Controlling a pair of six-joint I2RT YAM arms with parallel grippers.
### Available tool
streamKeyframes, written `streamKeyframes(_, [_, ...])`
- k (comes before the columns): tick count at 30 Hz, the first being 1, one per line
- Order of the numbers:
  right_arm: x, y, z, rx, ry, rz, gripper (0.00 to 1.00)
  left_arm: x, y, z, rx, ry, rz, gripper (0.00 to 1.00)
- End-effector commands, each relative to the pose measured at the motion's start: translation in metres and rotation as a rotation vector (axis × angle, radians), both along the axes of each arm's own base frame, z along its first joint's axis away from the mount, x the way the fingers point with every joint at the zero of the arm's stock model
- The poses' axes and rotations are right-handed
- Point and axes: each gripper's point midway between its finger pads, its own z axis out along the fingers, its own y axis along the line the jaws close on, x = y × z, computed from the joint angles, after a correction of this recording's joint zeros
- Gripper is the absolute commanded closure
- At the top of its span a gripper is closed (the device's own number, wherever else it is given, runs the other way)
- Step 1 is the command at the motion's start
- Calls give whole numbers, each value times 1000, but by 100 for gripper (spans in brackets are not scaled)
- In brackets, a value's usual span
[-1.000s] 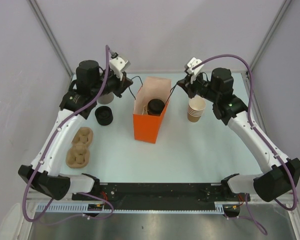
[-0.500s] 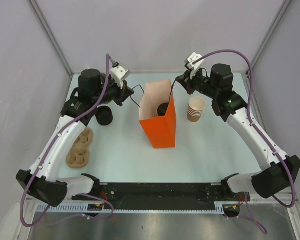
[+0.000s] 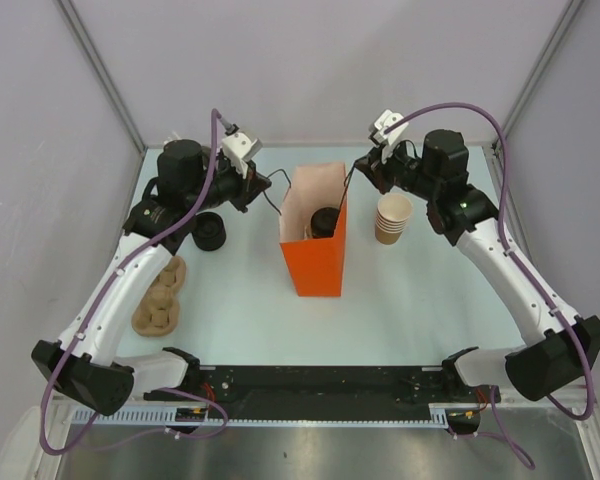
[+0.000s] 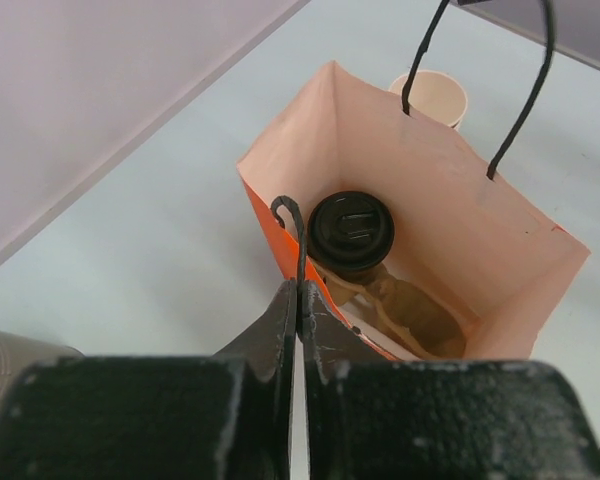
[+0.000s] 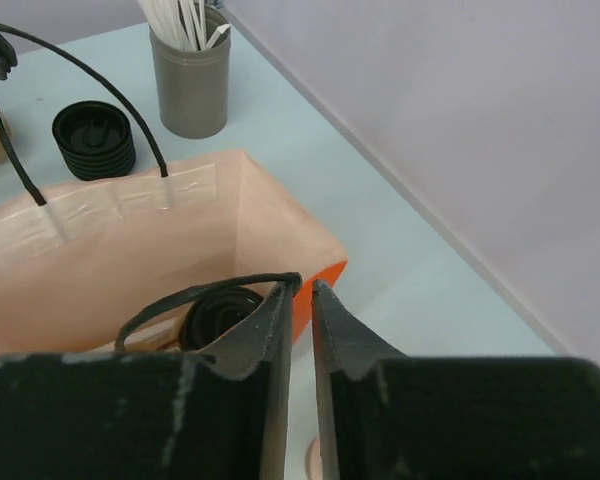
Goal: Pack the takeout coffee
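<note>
The takeout coffee (image 3: 325,220), a tan cup under a round black lid (image 4: 351,230), stands inside the orange paper bag (image 3: 315,265) at mid-table, on a brown pulp carrier (image 4: 410,310). My left gripper (image 4: 300,290) is above the bag's left rim (image 3: 261,183), shut on the thin black cord handle (image 4: 291,215). My right gripper (image 5: 302,288) hovers over the bag's right rim (image 3: 360,168). Its jaws stand slightly apart, and the other cord handle (image 5: 195,295) only rests against its left fingertip (image 5: 285,300). The lid (image 5: 215,312) shows just below.
A stack of lidless tan cups (image 3: 392,218) stands right of the bag. A stack of black lids (image 3: 208,231) sits to its left, near a grey holder of white sticks (image 5: 190,80). A pulp cup carrier (image 3: 160,295) lies at the left edge.
The bag has swung upright and shifted right and toward the front, standing between both grippers. My right jaws have parted a little, and the left arm followed the bag.
</note>
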Motion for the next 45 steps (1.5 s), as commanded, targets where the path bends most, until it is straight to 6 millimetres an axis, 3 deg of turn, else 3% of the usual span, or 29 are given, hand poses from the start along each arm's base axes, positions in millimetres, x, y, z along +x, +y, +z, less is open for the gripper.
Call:
streamKeyframes(1, [-10, -4, 29, 6, -90, 4, 75, -7, -2, 20, -46, -47, -11, 92])
streamKeyframes(2, [-10, -5, 29, 5, -92, 4, 70, -8, -3, 22, -49, -53, -12, 88])
streamKeyframes(3, [-11, -5, 29, -1, -93, 6, 59, -8, -2, 20, -46, -49, -11, 72])
streamKeyframes(6, [-15, -7, 30, -13, -103, 7, 48, -11, -2, 22, -52, -58, -15, 52])
streamKeyframes(8, [-16, -11, 33, -16, -112, -6, 42, -13, -2, 25, -57, -63, -20, 45])
streamKeyframes(10, [-19, -15, 38, -24, -131, -16, 31, -15, -1, 28, -62, -73, -23, 34])
streamKeyframes(15, [-30, -29, 48, -56, -171, -49, 4, -22, 0, 42, -75, -100, -32, 20])
streamKeyframes(17, [-38, -37, 49, -85, -184, -62, 0, -27, 4, 50, -82, -126, -29, 1])
streamKeyframes(21, [-49, -59, 44, -146, -168, -128, 0, -35, 12, 58, -77, -166, -8, 1])
streamKeyframes(24, [-57, -80, 51, -153, -174, -208, 0, -40, 25, 66, -84, -198, 25, 1])
streamKeyframes(26, [-63, -91, 56, -158, -188, -242, 0, -38, 40, 74, -89, -229, 94, 1])
streamKeyframes(34, [-102, -149, 114, -7, -343, -472, 0, -36, 100, 97, -57, -352, 392, 1])
streamKeyframes(36, [-106, -162, 120, 20, -353, -536, 0, -38, 111, 106, -59, -388, 441, 1])
streamKeyframes(40, [-125, -184, 131, 100, -384, -612, 0, -49, 153, 125, -124, -447, 643, 1])
streamKeyframes(45, [-135, -195, 130, 204, -377, -656, 0, -62, 177, 130, -100, -496, 729, 1])
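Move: Each hand's shut fingers still hold a handle of the orange takeout bag, which stands between the hands. The bag's middle is about 9 cm to the left hand's right, 3 cm ahead and 22 cm below; the black lid stack is roughly 10 cm ahead, 17 cm left and 31 cm down. From the right hand the bag's middle is some 8 cm left, level fore-and-aft and 23 cm below, and the cup stack about 7 cm ahead, 11 cm right, 28 cm down. Both hands open wide and let go of the bag's two handles, hardly shifting at first, then draw up and away from the bag to either side: the left hand about 15 cm left, 11 cm up and a little back, the right some 18 cm right, 13 cm back and equally far up. On the way out the fingertips tip upward and the wrists swing in mirror fashion by some 35 degrees, left counter-clockwise and right clockwise, until the fingers point more nearly forward, wide open and empty. ##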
